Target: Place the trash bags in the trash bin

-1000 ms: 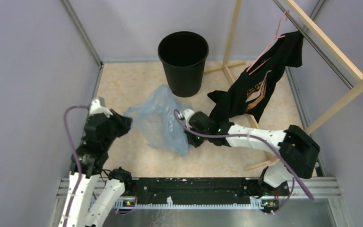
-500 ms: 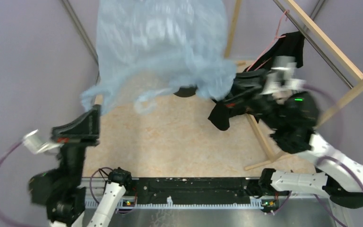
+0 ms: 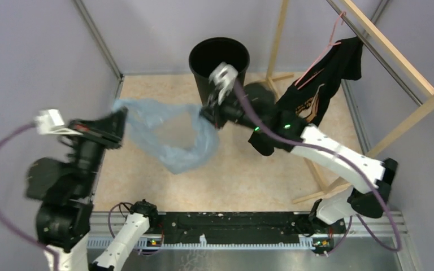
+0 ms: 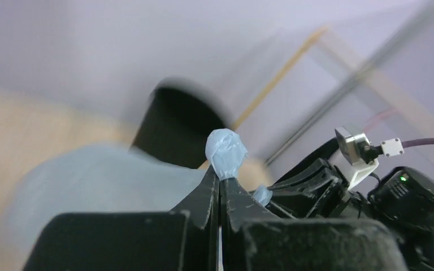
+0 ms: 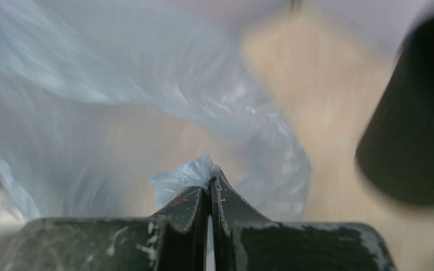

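Observation:
A thin pale-blue trash bag (image 3: 169,135) hangs stretched in the air between my two grippers, in front of the round black trash bin (image 3: 219,56). My left gripper (image 3: 118,116) is shut on the bag's left edge; a bunched tuft (image 4: 226,152) sticks out above its tips. My right gripper (image 3: 206,114) is shut on the bag's right edge, just in front of the bin's wall; a tuft (image 5: 186,175) shows at its tips. The bin also shows blurred in the left wrist view (image 4: 175,124) and the right wrist view (image 5: 412,124).
A black T-shirt (image 3: 311,96) hangs on a pink hanger from a wooden rack (image 3: 395,48) at the right, close to my right arm. Grey walls enclose the beige floor (image 3: 243,175). The metal rail (image 3: 231,226) with the arm bases lies at the near edge.
The bag was flung high and wide half a second ago; it now hangs lower between the grippers. The right gripper moved left to the bin's front. The left arm stays raised.

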Available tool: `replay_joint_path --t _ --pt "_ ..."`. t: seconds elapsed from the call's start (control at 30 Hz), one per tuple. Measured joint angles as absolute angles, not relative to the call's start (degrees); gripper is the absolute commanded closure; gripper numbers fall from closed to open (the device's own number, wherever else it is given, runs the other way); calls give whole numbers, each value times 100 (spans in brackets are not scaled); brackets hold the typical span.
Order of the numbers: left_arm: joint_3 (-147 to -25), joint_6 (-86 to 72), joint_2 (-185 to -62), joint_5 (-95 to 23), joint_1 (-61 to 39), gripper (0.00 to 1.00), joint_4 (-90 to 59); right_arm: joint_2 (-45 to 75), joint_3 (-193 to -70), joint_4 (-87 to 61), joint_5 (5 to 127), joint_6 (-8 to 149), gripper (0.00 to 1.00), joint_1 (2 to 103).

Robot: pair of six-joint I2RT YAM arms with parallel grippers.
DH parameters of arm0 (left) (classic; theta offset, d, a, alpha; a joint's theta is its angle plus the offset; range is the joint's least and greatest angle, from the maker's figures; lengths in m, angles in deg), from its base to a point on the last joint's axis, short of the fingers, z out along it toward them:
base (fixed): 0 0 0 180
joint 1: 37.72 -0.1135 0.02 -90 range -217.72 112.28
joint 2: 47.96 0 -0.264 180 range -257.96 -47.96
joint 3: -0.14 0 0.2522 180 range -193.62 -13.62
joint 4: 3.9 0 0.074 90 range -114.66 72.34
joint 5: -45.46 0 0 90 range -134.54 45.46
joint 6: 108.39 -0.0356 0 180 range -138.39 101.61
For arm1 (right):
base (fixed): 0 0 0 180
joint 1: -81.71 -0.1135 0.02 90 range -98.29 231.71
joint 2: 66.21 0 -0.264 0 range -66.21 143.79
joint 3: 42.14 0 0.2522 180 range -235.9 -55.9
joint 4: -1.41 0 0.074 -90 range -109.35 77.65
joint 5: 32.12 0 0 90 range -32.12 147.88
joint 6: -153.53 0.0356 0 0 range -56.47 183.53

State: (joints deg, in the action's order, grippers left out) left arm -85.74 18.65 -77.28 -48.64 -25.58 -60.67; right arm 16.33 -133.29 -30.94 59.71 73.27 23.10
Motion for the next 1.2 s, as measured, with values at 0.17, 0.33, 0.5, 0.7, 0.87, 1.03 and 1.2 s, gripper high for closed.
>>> replay_joint_path --t 0.17,0.33,0.5,0.7,0.87,1.03,1.2 --pt "-10609 1504 -8384 -3873 -2558 100 -4060 492 -15401 -1744 6298 6849 100 2242" --pt "-8681 1653 -6878 -4118 -2558 100 -3470 -1254 -13951 -161 6187 6711 100 2212" --pt "-6298 2195 -6390 -5036 -2558 100 -4994 -354 -11464 267 6041 7369 100 2334" --pt "-5710 2518 -6509 -5303 -2558 100 -6657 1194 -9486 -1689 6200 8177 100 2365" --pt "-8200 2210 -7792 -4853 -2558 100 -6178 1025 -12207 -2592 6198 7653 100 2378" --pt "-10547 1839 -8832 -4000 -2558 100 -4655 157 -14719 -1567 6312 7087 100 2378" --pt "-9044 1572 -7308 -4302 -2558 100 -3877 -1466 -13604 -242 6314 6905 100 2382"
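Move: The bag hangs pinched between my hands: its middle is about 9 cm right of my left hand, level with it fore and aft and 13 cm lower. From my right hand it is 9 cm left and 5 cm nearer my base, at about the same height. The bin stands about 31 cm ahead and 22 cm right of my left hand, 28 cm down, and 26 cm ahead and 4 cm right of my right hand, 14 cm down. The black shirt hangs 30 cm right and 6 cm ahead of that hand, slightly lower. I keep both pinches on the bag's rim and flap it fast with both arms together: up, hard down past where I began, then up again. My left hand ends some 13 cm higher and slightly back, its fingers tipped up about 30 degrees. My right ends about 34 cm higher, also 15 cm right and 10 cm back, fingers swung upward, spreading the rim. ##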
